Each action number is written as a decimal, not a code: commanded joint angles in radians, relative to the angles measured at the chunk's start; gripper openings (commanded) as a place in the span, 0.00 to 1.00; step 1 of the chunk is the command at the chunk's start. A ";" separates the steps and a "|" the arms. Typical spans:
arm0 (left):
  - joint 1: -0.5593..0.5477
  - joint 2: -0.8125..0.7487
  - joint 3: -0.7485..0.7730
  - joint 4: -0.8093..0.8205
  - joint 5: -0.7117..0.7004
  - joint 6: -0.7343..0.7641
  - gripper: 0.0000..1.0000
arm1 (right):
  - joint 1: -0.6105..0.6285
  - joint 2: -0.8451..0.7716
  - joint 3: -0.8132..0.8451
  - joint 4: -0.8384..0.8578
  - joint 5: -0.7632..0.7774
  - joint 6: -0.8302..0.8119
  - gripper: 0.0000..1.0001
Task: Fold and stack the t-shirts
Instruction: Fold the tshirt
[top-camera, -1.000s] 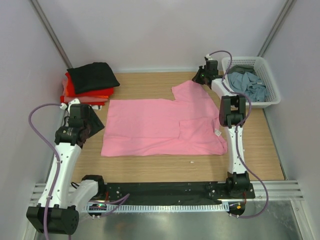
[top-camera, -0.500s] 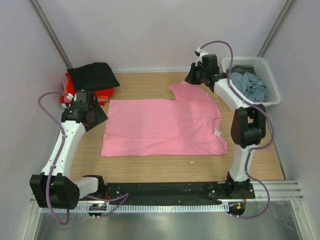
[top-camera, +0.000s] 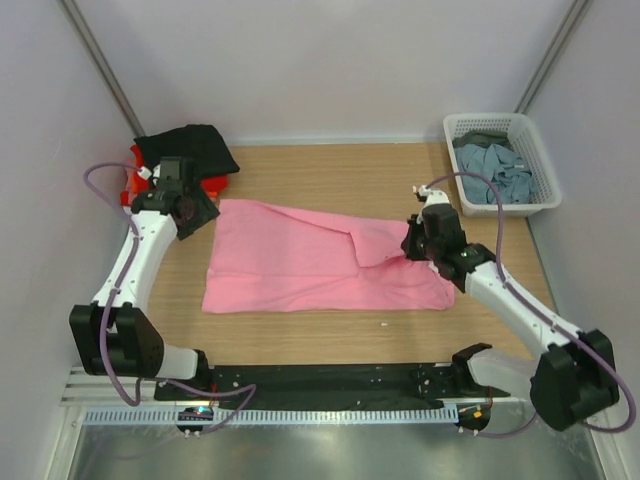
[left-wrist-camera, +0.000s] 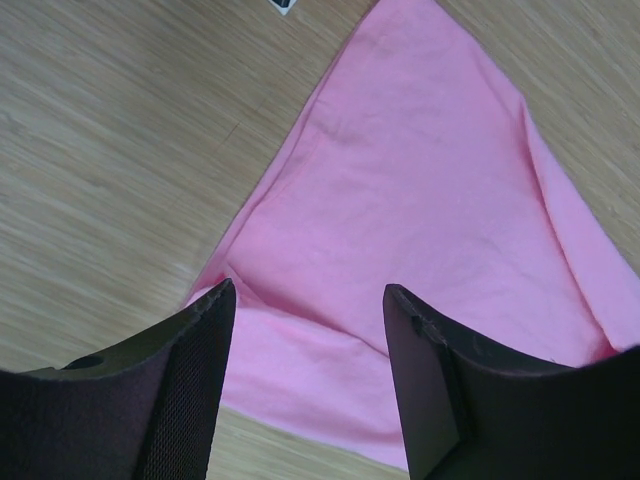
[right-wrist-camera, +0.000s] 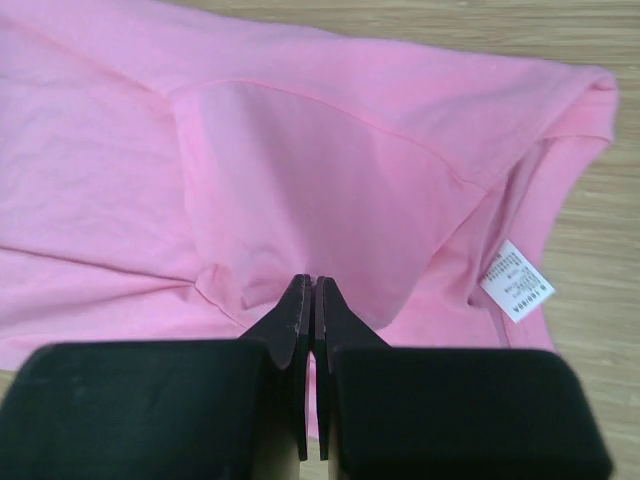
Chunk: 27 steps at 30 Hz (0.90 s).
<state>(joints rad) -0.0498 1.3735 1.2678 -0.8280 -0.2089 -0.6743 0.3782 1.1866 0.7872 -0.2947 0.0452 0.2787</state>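
Observation:
A bright pink t-shirt (top-camera: 300, 265) lies spread across the wooden table, its far right part pulled over toward the front. My right gripper (top-camera: 412, 243) sits at that fold, shut on a puckered pinch of the pink t-shirt (right-wrist-camera: 300, 160); the tips (right-wrist-camera: 313, 280) meet in the cloth, with a white tag (right-wrist-camera: 513, 280) to their right. Over the shirt's far left corner my left gripper (top-camera: 195, 212) hangs open. Pink cloth (left-wrist-camera: 430, 200) shows between its spread fingers (left-wrist-camera: 308, 290), nothing gripped.
A stack of folded shirts sits at the back left: black (top-camera: 185, 148) on top, red (top-camera: 135, 160) and orange (top-camera: 215, 185) under it. A white lattice basket (top-camera: 540, 195) at the back right holds grey-blue (top-camera: 495, 165) and dark olive (top-camera: 485, 140) shirts. Walls enclose the table's sides.
My right arm swung from the far right back toward the front, carrying the pink shirt's far sleeve and edge over itself. My left gripper moved away to the shirt's far left corner.

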 joint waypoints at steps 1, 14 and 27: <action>-0.005 0.039 -0.018 0.061 -0.014 -0.030 0.62 | 0.001 -0.154 -0.035 0.020 0.124 0.083 0.01; -0.038 0.329 0.076 0.175 -0.101 -0.100 0.60 | 0.001 -0.335 -0.147 -0.024 0.117 0.137 0.01; -0.078 0.555 0.206 0.213 -0.184 -0.097 0.60 | 0.001 -0.352 -0.152 -0.037 0.059 0.143 0.01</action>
<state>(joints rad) -0.1307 1.9068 1.4437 -0.6571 -0.3408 -0.7567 0.3775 0.8360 0.6140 -0.3416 0.1127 0.4160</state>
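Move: The far left corner of the pink t-shirt lies about 15 cm ahead of the open left hand, roughly 1 cm to its left and 17 cm below. The folded stack stands about 20 cm ahead of that hand and 9 cm left. The shut right hand already holds the folded-over flap; the shirt's near edge lies straight back about 8 cm and 11 cm lower, the white label 3 cm ahead, 8 cm right. Down and forward, about 11 cm and 9 cm, the left hand drops towards the shirt's far left corner, drifting slightly right late on, its open fingers tipping about 10 degrees more downward. The right hand keeps its pinch on the flap, easing back some 4 cm and a little right and up, turning slightly clockwise, then holds still. ##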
